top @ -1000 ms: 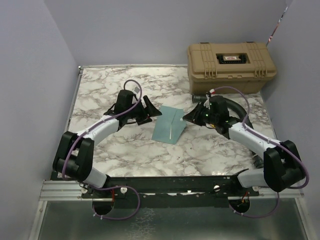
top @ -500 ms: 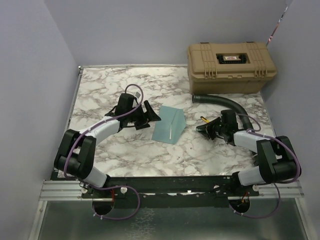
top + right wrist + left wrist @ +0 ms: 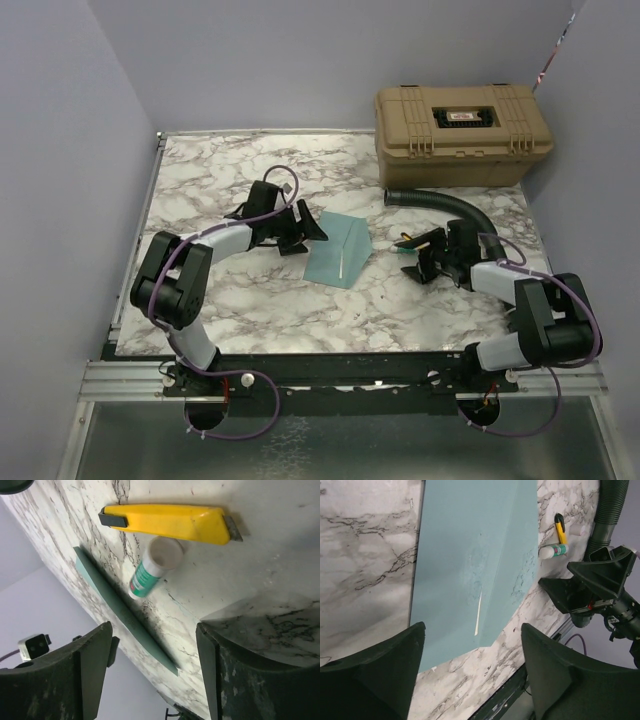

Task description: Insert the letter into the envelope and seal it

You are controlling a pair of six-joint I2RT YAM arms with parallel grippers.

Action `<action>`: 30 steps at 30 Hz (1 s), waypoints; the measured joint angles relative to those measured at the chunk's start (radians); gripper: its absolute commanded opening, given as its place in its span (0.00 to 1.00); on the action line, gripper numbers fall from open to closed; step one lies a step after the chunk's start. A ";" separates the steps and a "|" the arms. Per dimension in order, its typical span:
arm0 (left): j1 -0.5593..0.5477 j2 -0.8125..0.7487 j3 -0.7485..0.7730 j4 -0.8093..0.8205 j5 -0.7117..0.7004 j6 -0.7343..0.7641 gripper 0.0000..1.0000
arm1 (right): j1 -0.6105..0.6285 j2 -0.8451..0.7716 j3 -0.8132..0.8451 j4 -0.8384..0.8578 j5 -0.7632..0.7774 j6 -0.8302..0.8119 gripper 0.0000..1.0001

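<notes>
The teal envelope (image 3: 338, 250) lies flat mid-table, its flap folded down, with a thin pale strip along the flap edge (image 3: 478, 612). The letter is hidden. My left gripper (image 3: 303, 236) hovers at the envelope's left edge, jaws wide open and empty. In the left wrist view the envelope (image 3: 470, 555) fills the space ahead of the open left gripper (image 3: 472, 645). My right gripper (image 3: 420, 256) is low on the table right of the envelope, open and empty. In the right wrist view the envelope (image 3: 120, 610) shows edge-on beyond the right gripper (image 3: 152, 645).
A green-and-white glue stick (image 3: 152, 567) and a yellow utility knife (image 3: 170, 522) lie just in front of the right gripper. A tan hard case (image 3: 462, 133) stands at the back right. A black ribbed hose (image 3: 450, 205) curves behind the right arm.
The right arm pulled back from the envelope's right edge, dropped low to the right, and its jaws opened wide. The left arm's elbow swung; its gripper stayed open by the envelope.
</notes>
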 measured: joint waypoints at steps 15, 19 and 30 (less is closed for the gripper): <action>-0.042 0.153 0.052 0.002 0.002 0.031 0.16 | 0.046 0.014 0.042 -0.101 -0.076 -0.250 0.16; -0.052 0.169 0.052 -0.002 -0.004 0.028 0.10 | 0.096 0.089 0.063 -0.079 -0.098 -0.261 0.16; -0.064 0.172 0.052 -0.011 -0.031 0.028 0.09 | 0.179 0.328 0.224 0.099 -0.198 -0.272 0.17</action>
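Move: The envelope's middle is some 5 cm to the left hand's right, about 1 cm farther out and 6 cm below; its flap slants up along the far side, roughly 10 cm to that hand's right and level with it. From the right hand, the flap is about 11 cm to the left, 2 cm ahead and 1 cm lower. The glue stick lies 3 cm straight ahead of the right hand and the yellow cutter 5 cm ahead and 2 cm right, both some 2 cm below. The right hand, already clear of the glue stick, shuts its open fingers while easing back about 3 cm, then swings left and forward again, ending some 9 cm left of its start and turned roughly 30 degrees counter-clockwise, with its closed tips brought in low at the flap's raised outer edge, just under it. Meanwhile the left hand closes its wide-open fingers and sinks about 5 cm, drifting a little to the right, to set its shut fingertips down on the left margin of the envelope and hold there. ##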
